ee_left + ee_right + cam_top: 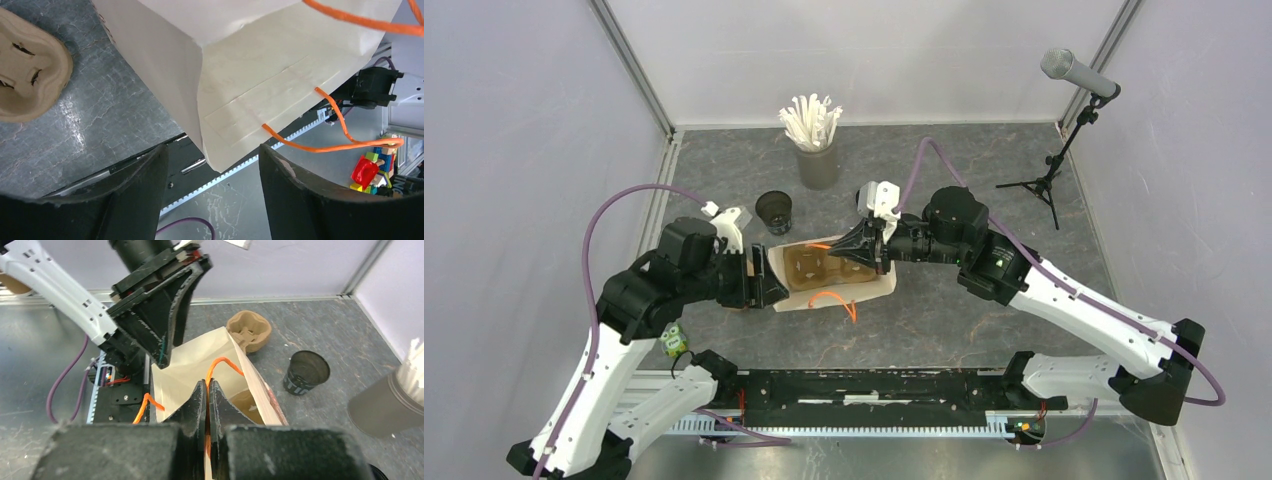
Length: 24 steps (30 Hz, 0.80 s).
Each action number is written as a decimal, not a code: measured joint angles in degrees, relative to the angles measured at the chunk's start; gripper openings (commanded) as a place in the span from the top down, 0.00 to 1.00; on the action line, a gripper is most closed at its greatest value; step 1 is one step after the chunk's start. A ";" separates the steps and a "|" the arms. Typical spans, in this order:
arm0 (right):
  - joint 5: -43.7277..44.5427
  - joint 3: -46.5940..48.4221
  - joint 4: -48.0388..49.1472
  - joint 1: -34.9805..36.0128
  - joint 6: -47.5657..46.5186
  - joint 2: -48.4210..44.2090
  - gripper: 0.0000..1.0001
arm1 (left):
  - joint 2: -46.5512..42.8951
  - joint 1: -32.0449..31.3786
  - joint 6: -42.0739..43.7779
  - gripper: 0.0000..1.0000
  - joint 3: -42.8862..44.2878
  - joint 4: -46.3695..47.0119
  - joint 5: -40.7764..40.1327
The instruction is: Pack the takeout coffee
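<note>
One takeout coffee cup (774, 210), black, open-topped and without a lid, stands on the grey table left of the straws; it also shows in the right wrist view (306, 372). A white paper bag (839, 285) with orange handles sits mid-table, and a brown carrier (809, 265) lies inside it. My right gripper (207, 390) is shut on the bag's orange handle (220, 365), above the bag's mouth (839, 252). My left gripper (212, 150) is open at the bag's left end (774, 285). The bag's corner (235, 125) hangs between its fingers, touching neither.
A grey cup of white straws (816, 160) stands at the back. A second brown carrier (248, 331) lies on the table beside the bag, near the left arm. A microphone stand (1054, 170) is at the back right. A black rail (874, 390) runs along the near edge.
</note>
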 measured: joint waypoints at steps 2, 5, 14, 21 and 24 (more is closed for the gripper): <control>1.70 0.00 0.48 0.00 0.81 0.11 1.00 | 0.04 0.00 -0.70 0.29 0.00 0.02 -0.52; 4.07 0.00 1.40 0.00 1.73 0.15 1.00 | 0.42 0.00 -1.81 0.30 0.00 0.02 -1.84; 8.24 0.00 2.03 0.00 2.73 0.15 1.00 | 3.13 0.00 -2.82 0.50 0.15 1.66 -7.74; 12.00 0.13 1.95 0.00 3.13 0.15 1.00 | 6.36 0.00 -2.78 0.55 0.66 3.48 -8.11; 13.60 0.48 1.70 0.00 3.69 0.17 1.00 | 6.29 0.00 -2.75 0.57 0.81 4.24 -8.09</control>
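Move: The bag's left rim lies about 2 cm ahead and 2 cm right of the left hand, 2 cm below; the near orange handle is some 9 cm right and 2 cm back, roughly level. On the table about 20 cm below stand the black cup, 17 cm ahead and 2 cm left, and the empty cup tray, 3 cm ahead and 9 cm left. From the right hand, already holding the far handle, that rim is 9 cm left, 4 cm back and 12 cm lower. Left fingers advance about 4 cm around the bag's left rim, half closing; right draws the far handle forward equally. ##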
